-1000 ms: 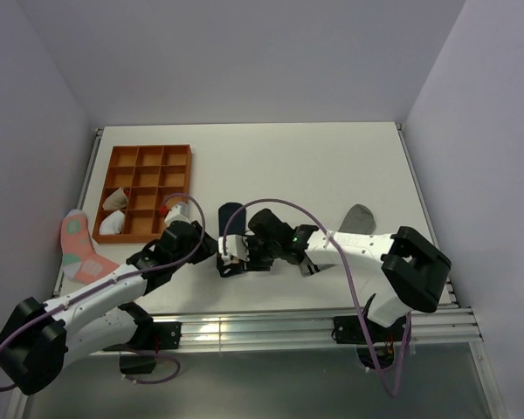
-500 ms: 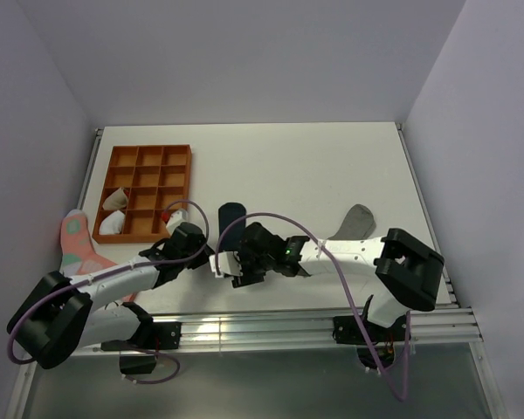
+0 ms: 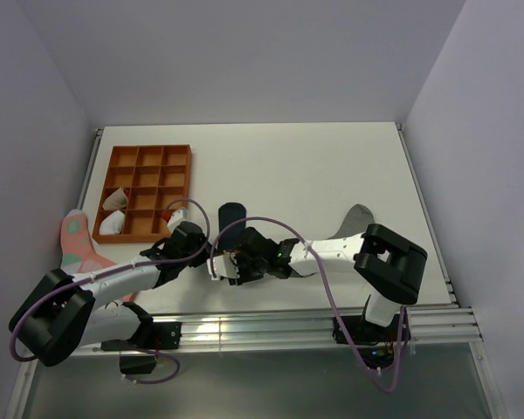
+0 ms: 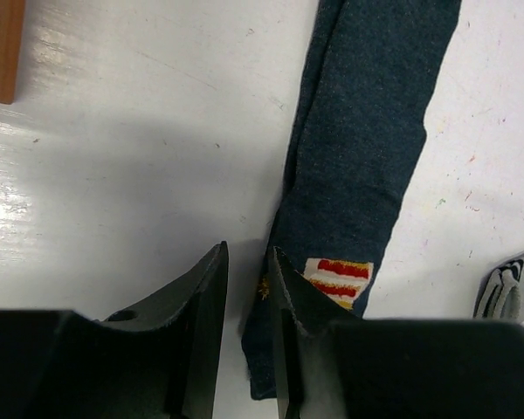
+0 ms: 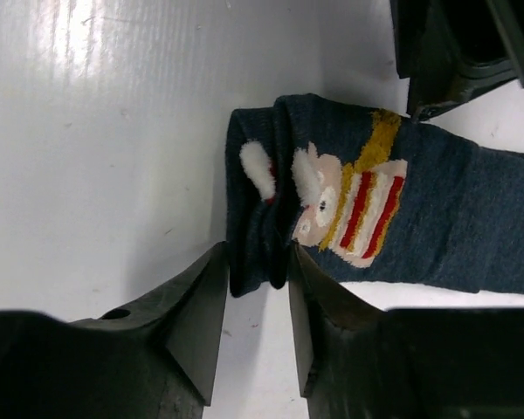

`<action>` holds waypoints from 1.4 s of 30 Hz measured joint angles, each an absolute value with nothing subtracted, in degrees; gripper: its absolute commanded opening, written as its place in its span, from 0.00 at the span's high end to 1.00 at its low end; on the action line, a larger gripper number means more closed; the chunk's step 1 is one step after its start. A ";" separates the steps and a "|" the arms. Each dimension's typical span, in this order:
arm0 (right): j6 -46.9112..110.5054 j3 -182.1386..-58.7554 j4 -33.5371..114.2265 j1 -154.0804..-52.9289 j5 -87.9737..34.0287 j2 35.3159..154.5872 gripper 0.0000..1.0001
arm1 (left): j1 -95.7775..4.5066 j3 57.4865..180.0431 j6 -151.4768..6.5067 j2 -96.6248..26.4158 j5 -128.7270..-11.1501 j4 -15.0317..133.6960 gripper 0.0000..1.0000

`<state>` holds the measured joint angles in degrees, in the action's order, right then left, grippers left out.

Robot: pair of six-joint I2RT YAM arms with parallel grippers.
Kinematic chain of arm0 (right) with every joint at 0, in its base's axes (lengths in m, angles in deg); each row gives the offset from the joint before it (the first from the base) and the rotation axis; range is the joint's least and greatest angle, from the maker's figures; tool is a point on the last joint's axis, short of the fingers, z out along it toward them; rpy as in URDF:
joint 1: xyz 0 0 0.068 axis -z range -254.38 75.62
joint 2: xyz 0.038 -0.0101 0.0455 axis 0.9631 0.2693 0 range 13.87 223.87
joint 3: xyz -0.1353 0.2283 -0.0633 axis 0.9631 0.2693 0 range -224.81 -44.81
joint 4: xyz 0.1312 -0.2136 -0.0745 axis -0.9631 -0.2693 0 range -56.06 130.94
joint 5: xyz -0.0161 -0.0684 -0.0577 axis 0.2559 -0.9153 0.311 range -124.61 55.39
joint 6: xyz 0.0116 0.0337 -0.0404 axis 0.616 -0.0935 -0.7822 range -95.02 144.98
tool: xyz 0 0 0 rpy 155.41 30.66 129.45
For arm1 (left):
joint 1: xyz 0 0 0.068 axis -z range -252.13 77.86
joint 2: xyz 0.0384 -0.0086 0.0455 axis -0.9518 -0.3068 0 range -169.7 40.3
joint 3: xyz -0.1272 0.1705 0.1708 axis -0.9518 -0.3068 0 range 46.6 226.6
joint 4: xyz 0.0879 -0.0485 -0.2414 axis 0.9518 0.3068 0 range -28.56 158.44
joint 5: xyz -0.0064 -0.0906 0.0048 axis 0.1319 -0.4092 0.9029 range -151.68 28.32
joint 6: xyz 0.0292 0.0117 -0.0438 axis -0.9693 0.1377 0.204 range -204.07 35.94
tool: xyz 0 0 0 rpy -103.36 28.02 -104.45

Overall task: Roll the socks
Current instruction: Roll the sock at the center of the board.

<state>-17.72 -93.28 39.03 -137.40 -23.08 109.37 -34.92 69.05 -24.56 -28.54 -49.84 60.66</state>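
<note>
The dark navy sock (image 3: 232, 215) lies lengthwise on the white table, and its near end carries a red-and-white patch (image 4: 336, 279). My right gripper (image 5: 256, 266) is closing on that folded near end (image 5: 258, 236), which bunches between both fingers. My left gripper (image 4: 249, 262) hovers low over the sock's left edge beside the patch. Its jaws stand a narrow gap apart, with table showing between the tips. The two grippers nearly touch. The grey sock (image 3: 356, 218) lies flat to the right, and its dark-striped cuff (image 4: 506, 292) peeks in.
An orange compartment tray (image 3: 146, 157) stands at the back left with pale rolled bundles (image 3: 113, 214) in its near cells. A pink sock (image 3: 77, 243) lies by the left table edge. Cables arc over both arms.
My right gripper slid left onto the navy sock's near end and narrowed its jaws on the fold. The left arm dropped beside it and closed a little.
</note>
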 measured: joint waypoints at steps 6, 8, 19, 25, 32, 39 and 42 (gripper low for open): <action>-15.77 -93.67 40.32 -137.16 -23.50 110.49 0.74 | -34.92 67.74 -24.78 -28.45 -50.34 59.48 0.69; -14.81 -94.48 39.53 -136.62 -22.52 110.93 0.76 | -34.92 67.35 -24.87 -28.12 -50.45 59.00 0.69; -8.78 -113.35 21.32 -124.55 -5.18 116.92 0.81 | -34.99 64.42 -25.19 -21.89 -50.87 56.94 0.67; -7.86 -122.85 8.58 -121.60 2.77 125.29 0.81 | -34.99 63.81 -26.15 -18.81 -50.80 56.57 0.67; -7.44 -129.58 -5.47 -119.37 11.43 134.38 0.81 | -34.88 62.21 -27.73 -15.03 -50.87 54.58 0.68; -7.20 -132.25 -13.69 -115.72 16.85 138.77 0.82 | -31.14 57.62 -30.94 -13.24 -50.13 46.98 0.65; -6.79 -132.25 -14.65 -114.67 17.81 138.84 0.82 | -28.85 54.98 -32.80 -12.91 -49.78 42.23 0.64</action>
<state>-6.79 -132.25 -14.65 -114.67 17.81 138.84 -28.85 54.98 -32.80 -12.91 -49.78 42.23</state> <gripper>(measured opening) 0.187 0.351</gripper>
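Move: The right hand's part-open fingers are at the near, folded end of the dark sock; the middle of that end lies about 2 cm to the left, 1 cm ahead and 1 cm below. The sock's middle is some 7 cm ahead and 2 cm left, the grey sock's middle about 23 cm right and 6 cm ahead, and the wooden tray's roughly 17 cm ahead and 21 cm left. From the left hand, the folded end lies about 4 cm back, 4 cm right and 1 cm below. Staying low at first, the right fingers close on the near right corner of the sock's folded end, then carry it forward about 5 cm while rising 4 cm. Still pinching, the hand comes back down, back and to the right, the wrist tipping some 60 degrees so the fingertips swing back towards its base. The left hand lifts clear of the sock's left edge, then eases back and right. ##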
